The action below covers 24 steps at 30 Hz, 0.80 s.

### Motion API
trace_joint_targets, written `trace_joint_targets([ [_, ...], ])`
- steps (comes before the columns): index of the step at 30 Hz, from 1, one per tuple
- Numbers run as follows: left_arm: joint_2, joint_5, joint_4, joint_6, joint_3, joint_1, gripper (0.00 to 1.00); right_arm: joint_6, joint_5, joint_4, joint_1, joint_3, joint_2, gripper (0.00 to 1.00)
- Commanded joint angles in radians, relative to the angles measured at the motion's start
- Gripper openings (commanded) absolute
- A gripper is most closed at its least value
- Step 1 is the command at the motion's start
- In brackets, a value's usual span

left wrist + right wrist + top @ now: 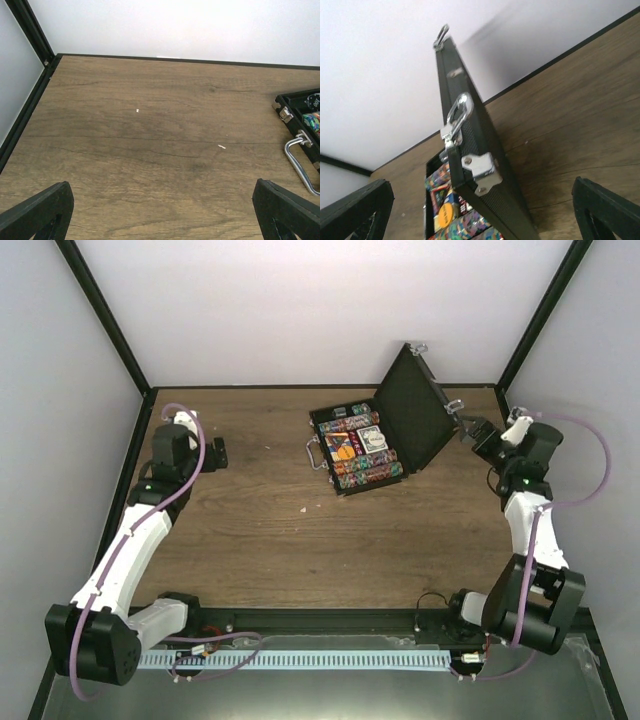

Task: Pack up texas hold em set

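The black case [355,448] of the texas hold em set lies open at the table's middle back, with its lid [415,410] raised and leaning to the right. Rows of multicoloured chips [368,468] and card decks [345,448] fill the base. My right gripper [468,428] stands open just right of the lid's silver-latched edge. In the right wrist view, the lid edge [475,150] with its latch [457,117] rises between the wide-apart fingers [607,210], above chips [465,222]. My left gripper [215,453] is open over bare wood, well left of the case handle [300,162].
Black frame posts and white walls enclose the wooden table [250,530] at the back and sides. Small white specks [221,146] lie on the wood left of the case. The arm bases and a cable rail [300,658] run along the near edge.
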Motion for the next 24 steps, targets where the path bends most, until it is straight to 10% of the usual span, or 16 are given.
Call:
trace_joint_targets([
  [1,0.013,0.028,0.006,-0.011,-0.006,-0.001,1.0,0.049,-0.209,0.317,-0.008,-0.051,0.061,1.0],
  [16,0.042,0.045,0.0,-0.009,-0.002,-0.003,1.0,-0.102,-0.645,0.392,0.047,0.044,0.292,1.0],
  [24,0.052,0.086,-0.001,-0.009,0.001,-0.004,1.0,-0.408,-0.805,0.031,0.227,0.186,0.347,1.0],
])
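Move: The case's raised lid leans open beside my right hand. Its middle is about 13 cm ahead, 12 cm to the left and 10 cm lower, and its near top corner, with a latch, only about 4 cm ahead and 3 cm left. Beyond it, some 28 cm left and 9 cm ahead, lies the case body, with the card packs 24 cm left and 11 cm ahead. From my left hand the lid is roughly 65 cm right and 16 cm ahead. I swing my right hand about 12 cm left, dipping nearly 3 cm and easing slightly forward before coming back up, while the wrist turns some 45 degrees counter-clockwise and the fingers tip up a little. Still wide open, they come against the lid's outer face near its near top corner and push it towards the case. ##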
